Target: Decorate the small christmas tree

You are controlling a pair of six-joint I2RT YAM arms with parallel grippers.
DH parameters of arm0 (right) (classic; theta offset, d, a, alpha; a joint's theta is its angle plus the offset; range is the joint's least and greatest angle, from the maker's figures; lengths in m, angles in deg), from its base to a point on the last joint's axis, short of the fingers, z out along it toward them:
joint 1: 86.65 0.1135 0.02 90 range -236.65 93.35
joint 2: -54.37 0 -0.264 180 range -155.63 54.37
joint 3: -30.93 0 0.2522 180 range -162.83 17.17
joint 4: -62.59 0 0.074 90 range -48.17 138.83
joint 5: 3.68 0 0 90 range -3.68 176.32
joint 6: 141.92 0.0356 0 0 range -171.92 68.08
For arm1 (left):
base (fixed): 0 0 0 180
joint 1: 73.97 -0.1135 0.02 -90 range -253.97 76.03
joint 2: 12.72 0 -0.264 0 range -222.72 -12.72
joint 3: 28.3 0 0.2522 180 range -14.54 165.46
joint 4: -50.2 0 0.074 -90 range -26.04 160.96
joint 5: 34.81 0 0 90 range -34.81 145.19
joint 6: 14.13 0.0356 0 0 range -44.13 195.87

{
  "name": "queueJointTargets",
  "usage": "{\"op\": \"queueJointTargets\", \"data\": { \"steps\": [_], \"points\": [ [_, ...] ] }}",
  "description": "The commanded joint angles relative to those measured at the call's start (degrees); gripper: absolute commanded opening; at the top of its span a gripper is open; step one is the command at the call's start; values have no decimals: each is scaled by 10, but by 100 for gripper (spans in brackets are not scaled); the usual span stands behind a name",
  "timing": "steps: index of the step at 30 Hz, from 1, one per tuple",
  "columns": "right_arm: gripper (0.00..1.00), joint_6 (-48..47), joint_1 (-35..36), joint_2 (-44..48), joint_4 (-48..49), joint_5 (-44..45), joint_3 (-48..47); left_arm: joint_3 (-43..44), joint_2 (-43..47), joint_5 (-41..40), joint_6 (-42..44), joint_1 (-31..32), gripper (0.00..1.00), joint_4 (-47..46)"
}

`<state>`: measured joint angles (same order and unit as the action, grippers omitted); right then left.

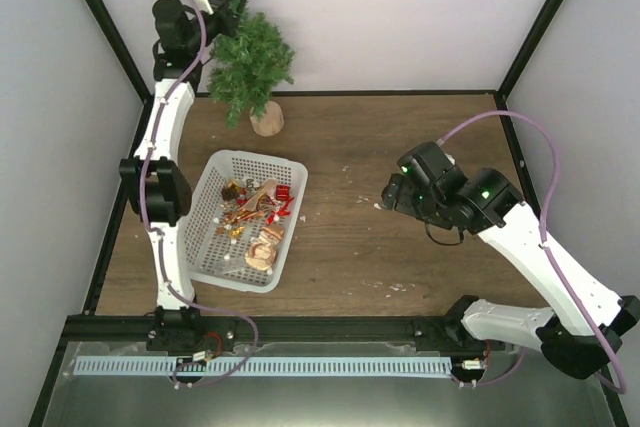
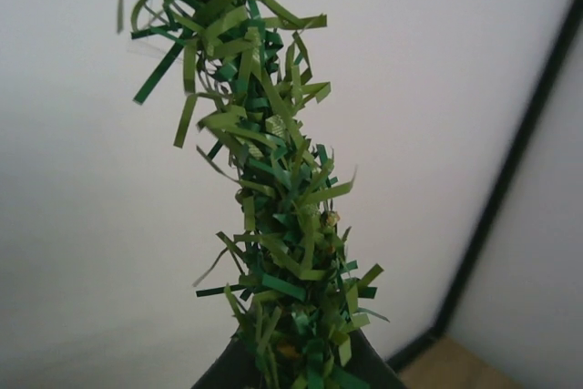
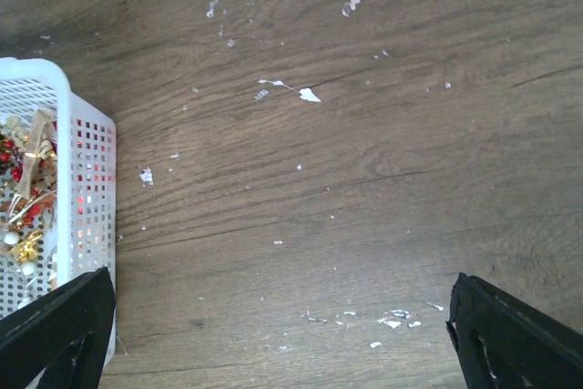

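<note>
The small christmas tree (image 1: 250, 59) stands at the back left on its round tan base (image 1: 267, 119), its top leaning left. My left gripper (image 1: 230, 5) is up at the tip, shut on the tree's top sprig. In the left wrist view the green bristles (image 2: 273, 189) rise from between the dark fingers (image 2: 223, 375), filling the left gripper (image 2: 296, 366). My right gripper (image 1: 388, 195) hovers open over bare wood right of the basket; in its wrist view the right gripper (image 3: 273, 334) holds nothing between its fingers (image 3: 55, 325).
A white mesh basket (image 1: 205, 222) lies mid-left holding red, gold and tan ornaments (image 1: 255, 212); its corner (image 3: 86, 161) shows in the right wrist view. White flecks (image 3: 305, 95) dot the wooden table. Black frame posts and white walls close in the back.
</note>
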<state>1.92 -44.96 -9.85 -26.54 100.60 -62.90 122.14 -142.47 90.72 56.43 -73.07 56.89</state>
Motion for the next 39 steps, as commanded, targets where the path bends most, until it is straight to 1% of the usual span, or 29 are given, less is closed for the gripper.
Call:
{"op": "queueJointTargets", "data": {
  "steps": [1, 3, 8, 12, 19, 23, 27, 32, 39],
  "points": [
    [93, 33, -3, 16, -7, 17, 20, -89, 126, 79, -2, 46, 0, -60],
    [93, 37, -3, 19, -5, 14, 30, -129, 158, 93, 17, 73, 0, -64],
    [93, 41, -3, 26, 0, 0, 42, -169, 195, 108, 22, 124, 0, -68],
    [93, 51, -3, 42, -8, 3, 45, -196, 212, 115, 25, 147, 0, -68],
    [93, 77, -3, 80, -7, 30, 32, -279, 260, 152, 51, 182, 0, -56],
    [94, 101, -3, 121, 15, 50, 29, -325, 282, 170, 76, 212, 0, -32],
    [94, 121, -3, 164, 36, 52, 55, -361, 301, 159, 98, 245, 0, -28],
    [94, 132, -3, 185, 47, 38, 87, -371, 306, 152, 108, 275, 0, -32],
    [94, 136, -3, 206, 52, 32, 109, -371, 292, 140, 142, 295, 0, -32]
  ]
}}
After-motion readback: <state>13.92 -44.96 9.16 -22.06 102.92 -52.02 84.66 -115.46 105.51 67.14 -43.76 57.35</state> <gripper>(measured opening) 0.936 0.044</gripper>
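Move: The tree hangs in the left hand, gripped near its top; its wooden base is about 40 cm below, 5 cm back and 4 cm right. The open table spot it goes to lies some 31 cm back, 24 cm right and 44 cm below that hand, with the ornament box about 36 cm back and straight below sideways. From the right hand that spot is about 12 cm ahead, 11 cm left and 26 cm below. Keeping its closed grip near the tree's top, the left hand swings the tree back and right from the far edge towards the bare table beside the box, about 26 cm each way. It arcs up some 5 cm, then sinks to finish a little lower, turning about 40 degrees clockwise. The open, empty right hand edges about 5 cm back and right, tilting upward. ##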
